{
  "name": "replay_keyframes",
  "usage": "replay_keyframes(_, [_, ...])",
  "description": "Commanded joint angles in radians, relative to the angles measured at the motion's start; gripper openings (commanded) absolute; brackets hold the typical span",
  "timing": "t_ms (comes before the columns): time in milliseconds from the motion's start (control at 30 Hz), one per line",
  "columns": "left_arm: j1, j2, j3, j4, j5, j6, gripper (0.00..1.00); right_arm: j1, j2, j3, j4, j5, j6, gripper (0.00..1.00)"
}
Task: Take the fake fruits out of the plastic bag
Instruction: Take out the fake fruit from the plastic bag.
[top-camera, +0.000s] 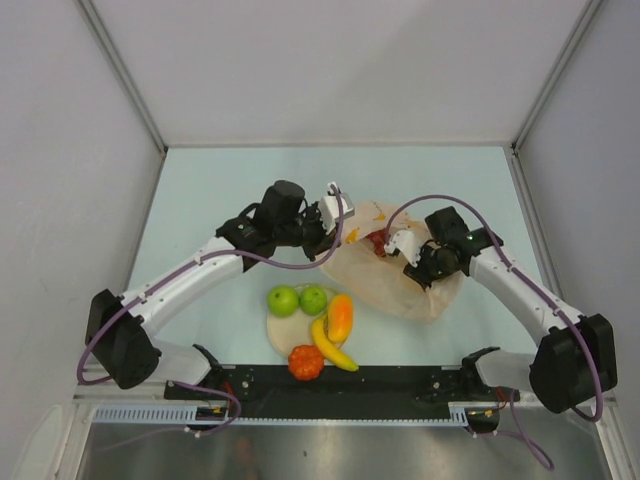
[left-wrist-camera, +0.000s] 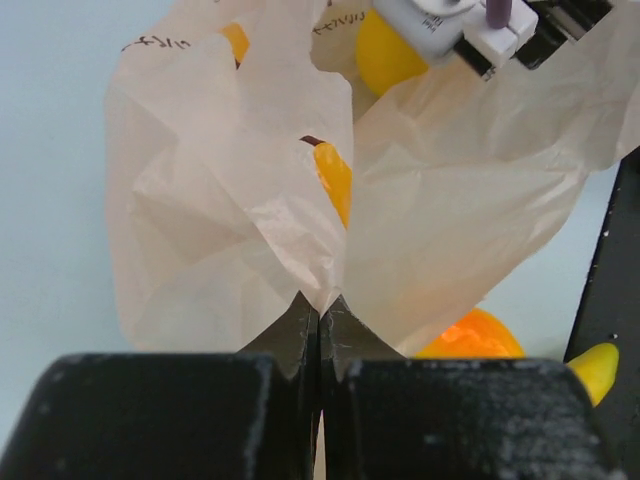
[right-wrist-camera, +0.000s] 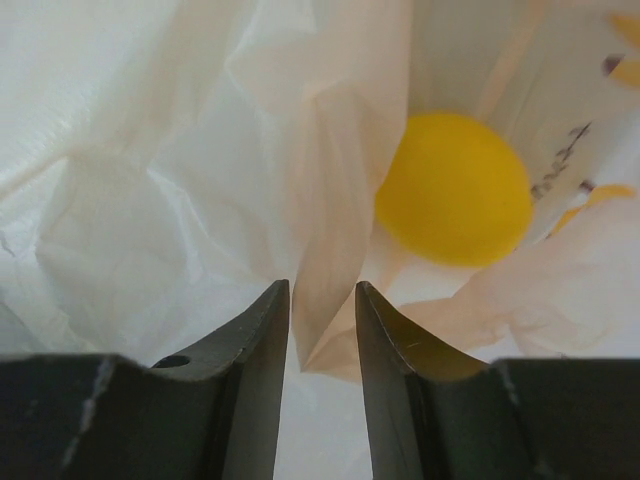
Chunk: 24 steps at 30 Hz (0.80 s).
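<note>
The peach-pink plastic bag (top-camera: 405, 285) lies crumpled right of centre. My left gripper (left-wrist-camera: 320, 302) is shut on a fold of the bag's left edge (left-wrist-camera: 250, 200); from above it sits at the bag's upper left (top-camera: 347, 222). My right gripper (right-wrist-camera: 322, 290) has its jaws narrowed around another bag fold (right-wrist-camera: 335, 230), which fills the gap lower down, the tips still a little apart. A yellow lemon (right-wrist-camera: 455, 190) lies inside just beyond them. A dark red grape bunch (top-camera: 378, 243) shows in the bag mouth by my right gripper (top-camera: 388, 247).
A round beige plate (top-camera: 278, 335) near the front holds two green apples (top-camera: 283, 300) (top-camera: 314, 299), an orange-yellow mango (top-camera: 340, 317), a banana (top-camera: 335, 350) and a red-orange tomato-like piece (top-camera: 306, 362). A black rail (top-camera: 400, 380) runs along the near edge.
</note>
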Motion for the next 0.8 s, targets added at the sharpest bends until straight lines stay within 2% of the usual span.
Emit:
replay_keyframes(0, [-0.002, -0.024, 0.050, 0.013, 0.057, -0.047, 0.00, 0.051, 0.013, 0.078, 0.099, -0.004, 0.011, 0.38])
replay_keyframes(300, [-0.002, -0.018, 0.036, 0.010, 0.074, -0.057, 0.00, 0.039, 0.207, 0.159, 0.225, 0.017, 0.048, 0.43])
replay_keyframes(433, [-0.002, -0.015, 0.037, 0.010, 0.071, -0.055, 0.00, 0.025, 0.288, 0.176, 0.237, 0.074, 0.031, 0.44])
replay_keyframes(533, [-0.002, -0.014, 0.039, 0.012, 0.069, -0.054, 0.00, 0.002, 0.308, 0.181, 0.220, 0.094, 0.017, 0.57])
replay_keyframes(567, [-0.002, -0.012, 0.037, 0.012, 0.067, -0.052, 0.00, 0.001, 0.319, 0.181, 0.208, 0.106, 0.008, 0.65])
replay_keyframes(600, [-0.002, -0.012, 0.039, 0.012, 0.067, -0.049, 0.00, 0.002, 0.323, 0.181, 0.191, 0.116, -0.001, 0.69])
replay_keyframes(767, [-0.002, -0.014, 0.036, 0.012, 0.061, -0.041, 0.00, -0.018, 0.336, 0.181, 0.151, 0.142, 0.037, 0.78])
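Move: The lemon inside the bag lies about 8 cm ahead of the right hand, barely 1 cm to its left and some 5 cm lower. The grapes are roughly 7 cm beyond the lemon and 7 cm farther left. The pinched bag rim, in the left fingers, is about 21 cm left of the right hand, 4 cm ahead and 9 cm higher. From the left hand the lemon lies about 20 cm right, 4 cm ahead and 14 cm down. Lift the right gripper slightly and swing it left past the plastic fold, then reach forward into the bag, about 8 cm in all. Sink some 5 cm from the top of that arc, easing back to the right, and spread the fingers from about a third to three quarters open around the lemon. Keep the left fingers shut on the bag rim, holding it up. ##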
